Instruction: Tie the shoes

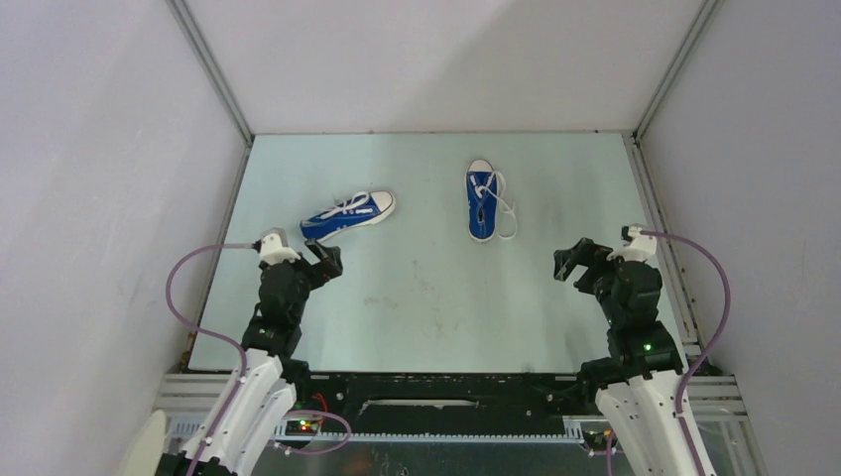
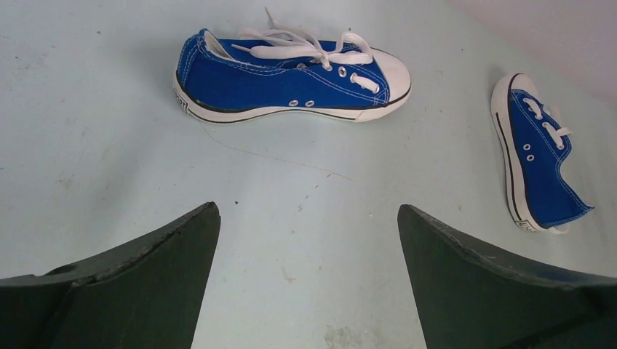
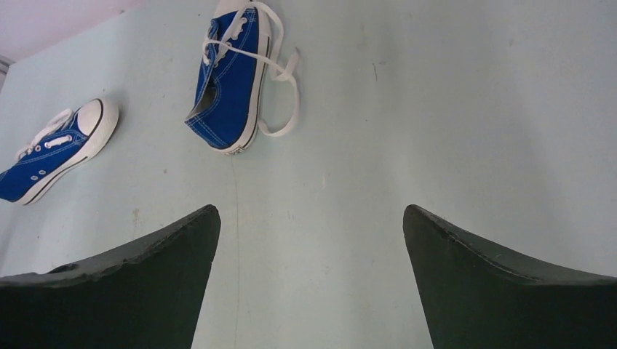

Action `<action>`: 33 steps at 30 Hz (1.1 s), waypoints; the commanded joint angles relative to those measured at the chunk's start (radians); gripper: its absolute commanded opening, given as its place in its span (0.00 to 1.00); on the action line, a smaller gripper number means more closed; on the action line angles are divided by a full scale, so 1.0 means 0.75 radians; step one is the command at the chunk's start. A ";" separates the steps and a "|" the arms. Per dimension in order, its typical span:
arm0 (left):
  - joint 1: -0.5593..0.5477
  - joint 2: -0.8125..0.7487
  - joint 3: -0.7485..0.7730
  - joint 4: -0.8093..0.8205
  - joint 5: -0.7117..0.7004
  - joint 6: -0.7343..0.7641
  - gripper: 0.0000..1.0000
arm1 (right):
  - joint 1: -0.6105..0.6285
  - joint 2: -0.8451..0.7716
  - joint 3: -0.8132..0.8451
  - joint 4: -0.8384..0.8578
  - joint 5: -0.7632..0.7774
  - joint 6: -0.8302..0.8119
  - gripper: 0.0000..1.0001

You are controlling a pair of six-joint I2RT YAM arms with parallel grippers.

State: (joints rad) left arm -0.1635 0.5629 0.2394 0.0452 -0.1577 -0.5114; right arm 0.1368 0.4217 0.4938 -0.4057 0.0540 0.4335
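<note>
Two small blue sneakers with white laces and white toe caps lie on the pale table. The left shoe (image 1: 347, 216) lies tilted, toe toward the right; it fills the upper left wrist view (image 2: 291, 76) and shows in the right wrist view (image 3: 54, 149). The right shoe (image 1: 483, 200) points away, its loose laces spread beside it (image 3: 231, 73); it also shows in the left wrist view (image 2: 538, 160). My left gripper (image 1: 330, 260) is open and empty, just in front of the left shoe. My right gripper (image 1: 570, 261) is open and empty, right of and nearer than the right shoe.
Grey walls with metal frame rails enclose the table (image 1: 426, 307) on the left, back and right. The arm bases and a black rail (image 1: 426, 397) run along the near edge.
</note>
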 commanded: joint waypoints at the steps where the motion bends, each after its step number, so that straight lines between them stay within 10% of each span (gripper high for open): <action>1: -0.006 -0.018 -0.013 0.058 -0.023 0.018 1.00 | -0.007 -0.021 0.000 0.036 0.077 0.018 0.99; 14: -0.006 -0.035 -0.074 0.168 0.127 0.031 1.00 | 0.037 0.077 0.005 0.125 0.046 0.020 0.92; 22: -0.005 -0.020 -0.062 0.149 0.075 0.025 1.00 | 0.373 0.533 0.168 0.318 0.198 -0.027 0.84; 33: -0.005 -0.023 -0.070 0.174 0.096 0.036 1.00 | 0.422 1.229 0.579 0.428 0.212 -0.023 0.73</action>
State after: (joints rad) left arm -0.1635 0.5514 0.1879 0.1345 -0.0933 -0.5114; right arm 0.4484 1.2469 0.7788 -0.1406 0.1894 0.4339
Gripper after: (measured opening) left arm 0.996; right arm 0.745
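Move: The loose lace trailing off the right-hand side of the right shoe lies roughly 19 cm ahead of the right hand and 12 cm to its left, some 17 cm below. The right shoe's middle is about 6 cm left of that lace and 3 cm farther out; the left shoe lies around 20 cm ahead and 56 cm left of the right hand. From the left hand the lace is some 17 cm ahead, 49 cm to the right and 12 cm below. Towards the right shoe and its loose lace goes the empty right hand: after edging about a centimetre to the right, it sweeps left and forward, roughly 10 cm each way, sinking some 5 cm on the way. The fingers tip down by about 15 degrees and narrow by a quarter, still well apart, with nothing touched. ##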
